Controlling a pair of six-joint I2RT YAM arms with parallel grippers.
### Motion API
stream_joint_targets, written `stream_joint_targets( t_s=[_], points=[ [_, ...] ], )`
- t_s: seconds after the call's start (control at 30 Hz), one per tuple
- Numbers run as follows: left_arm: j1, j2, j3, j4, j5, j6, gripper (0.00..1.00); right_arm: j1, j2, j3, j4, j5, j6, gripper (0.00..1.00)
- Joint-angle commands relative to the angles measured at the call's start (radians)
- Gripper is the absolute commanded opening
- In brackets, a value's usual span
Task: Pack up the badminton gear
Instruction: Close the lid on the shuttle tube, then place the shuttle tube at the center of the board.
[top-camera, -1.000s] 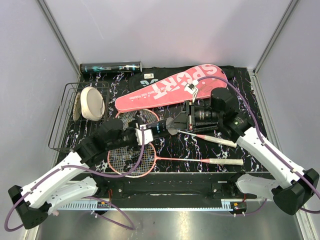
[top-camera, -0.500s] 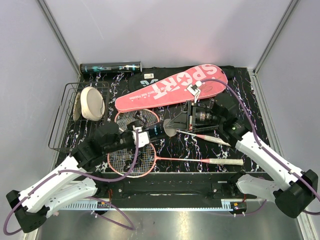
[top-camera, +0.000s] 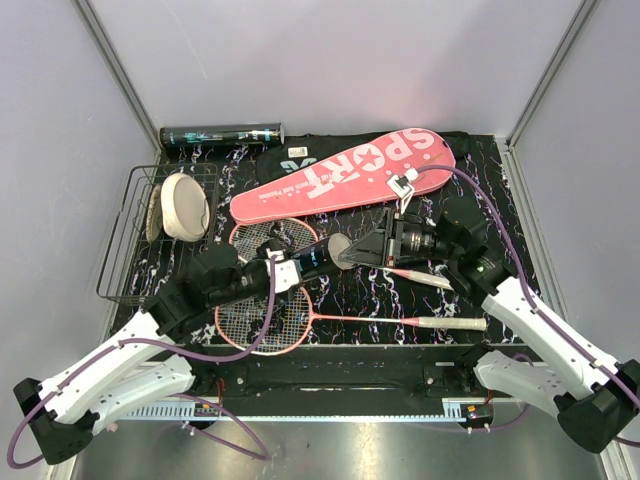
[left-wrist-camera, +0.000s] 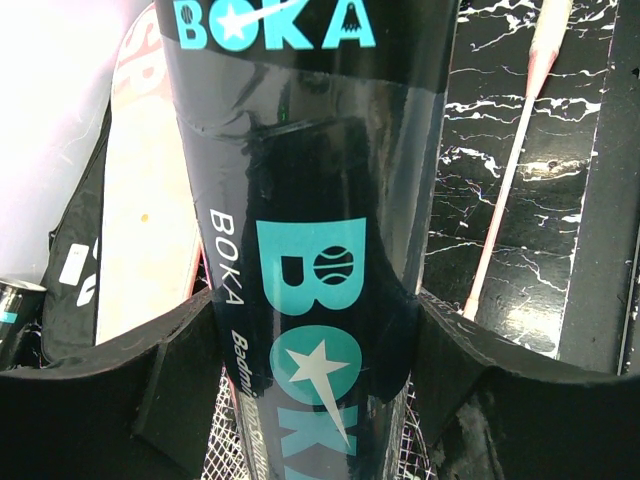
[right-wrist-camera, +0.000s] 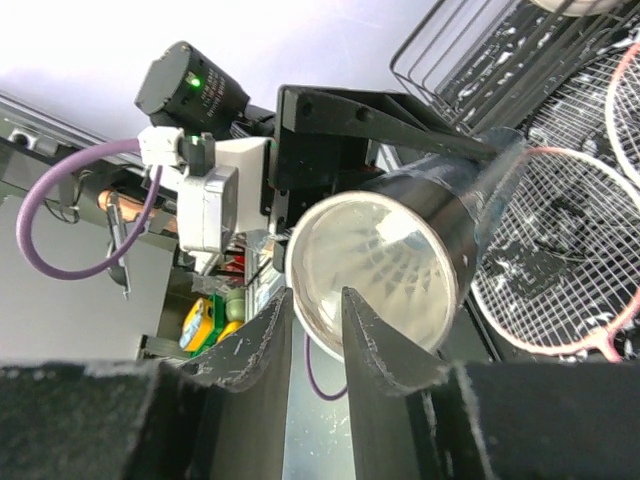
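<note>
My left gripper (top-camera: 285, 268) is shut round a dark "BOKA" tube (top-camera: 318, 257) and holds it level above the rackets. In the left wrist view the tube (left-wrist-camera: 310, 250) fills the space between both fingers of that gripper (left-wrist-camera: 312, 330). My right gripper (top-camera: 354, 251) faces the tube's capped end (right-wrist-camera: 370, 270), where white feathers show through a clear lid. Its fingers (right-wrist-camera: 262, 335) stand a little apart at the lid's rim, and the gripper (right-wrist-camera: 316, 305) holds nothing. Two pink rackets (top-camera: 262, 315) lie below. The pink SPORT case (top-camera: 345, 175) rests on the black bag (top-camera: 290, 155).
A second dark tube (top-camera: 222, 133) lies against the back wall. A black wire basket (top-camera: 125, 260) at the left holds a cream disc (top-camera: 185, 205). White racket handles (top-camera: 450, 322) stretch toward the right arm. Side walls close in on both sides.
My right gripper has parted its fingers and drawn back a little to the right from the tube's end. The left gripper and the tube have barely moved.
</note>
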Motion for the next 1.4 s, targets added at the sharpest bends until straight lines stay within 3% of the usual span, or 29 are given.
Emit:
stream_joint_targets(
  t_s=[0.0, 0.23, 0.53, 0.73, 0.9, 1.07, 1.17, 1.2, 1.27, 1.37],
  points=[
    [-0.009, -0.010, 0.056, 0.190, 0.020, -0.008, 0.00, -0.013, -0.019, 0.041, -0.209, 0.040, -0.114, 0.33],
    [-0.009, -0.004, 0.061, 0.201, 0.034, -0.020, 0.00, -0.015, 0.015, 0.038, -0.263, 0.057, -0.159, 0.33],
    [-0.009, -0.010, 0.055, 0.271, 0.056, -0.069, 0.00, 0.028, 0.063, -0.057, 0.008, 0.072, -0.029, 0.32],
    [-0.008, -0.039, 0.023, 0.328, 0.085, -0.079, 0.00, 0.035, 0.082, -0.100, 0.085, 0.052, 0.033, 0.31],
    [-0.008, -0.073, 0.016, 0.334, 0.093, -0.068, 0.00, 0.050, 0.130, -0.108, 0.093, 0.018, 0.059, 0.31],
    [-0.008, -0.050, 0.085, 0.282, 0.024, -0.127, 0.00, 0.019, 0.100, 0.012, -0.059, 0.039, 0.013, 0.35],
    [-0.002, 0.076, 0.205, 0.271, -0.195, -0.322, 0.00, -0.207, -0.040, 0.085, -0.082, 0.148, 0.062, 0.62],
    [0.006, 0.120, 0.248, 0.258, -0.351, -0.379, 0.00, -0.351, -0.057, 0.143, -0.102, 0.161, 0.062, 0.75],
    [0.037, 0.272, 0.390, 0.201, -0.502, -0.535, 0.00, -0.459, -0.045, 0.225, -0.264, 0.188, 0.008, 0.83],
    [0.125, 0.500, 0.635, 0.057, -0.571, -0.729, 0.00, -0.565, 0.007, 0.345, -0.454, 0.280, -0.061, 0.91]
  ],
)
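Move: The lid sits over the shuttle tube's mouth, about 3 cm to the right gripper's left, 1 cm ahead and 2 cm below its fingertips; from the left gripper, which already holds the tube, it is roughly 10 cm right, 4 cm ahead and 7 cm up. Some 33 cm below the right gripper, the near racket's middle lies 4 cm back and 1 cm left, and the upper racket's grip 5 cm ahead and 23 cm right. Work the slightly open right fingertips down about 2 cm at the lid, then forward and back leftward into it, while the left gripper keeps its grip and holds the tube nearly still. Then open the right fingers wide and whip them clear, forward and some 13 cm to the right; with the left, swing the tube up and forward about 10 cm, turning it counter-clockwise. ##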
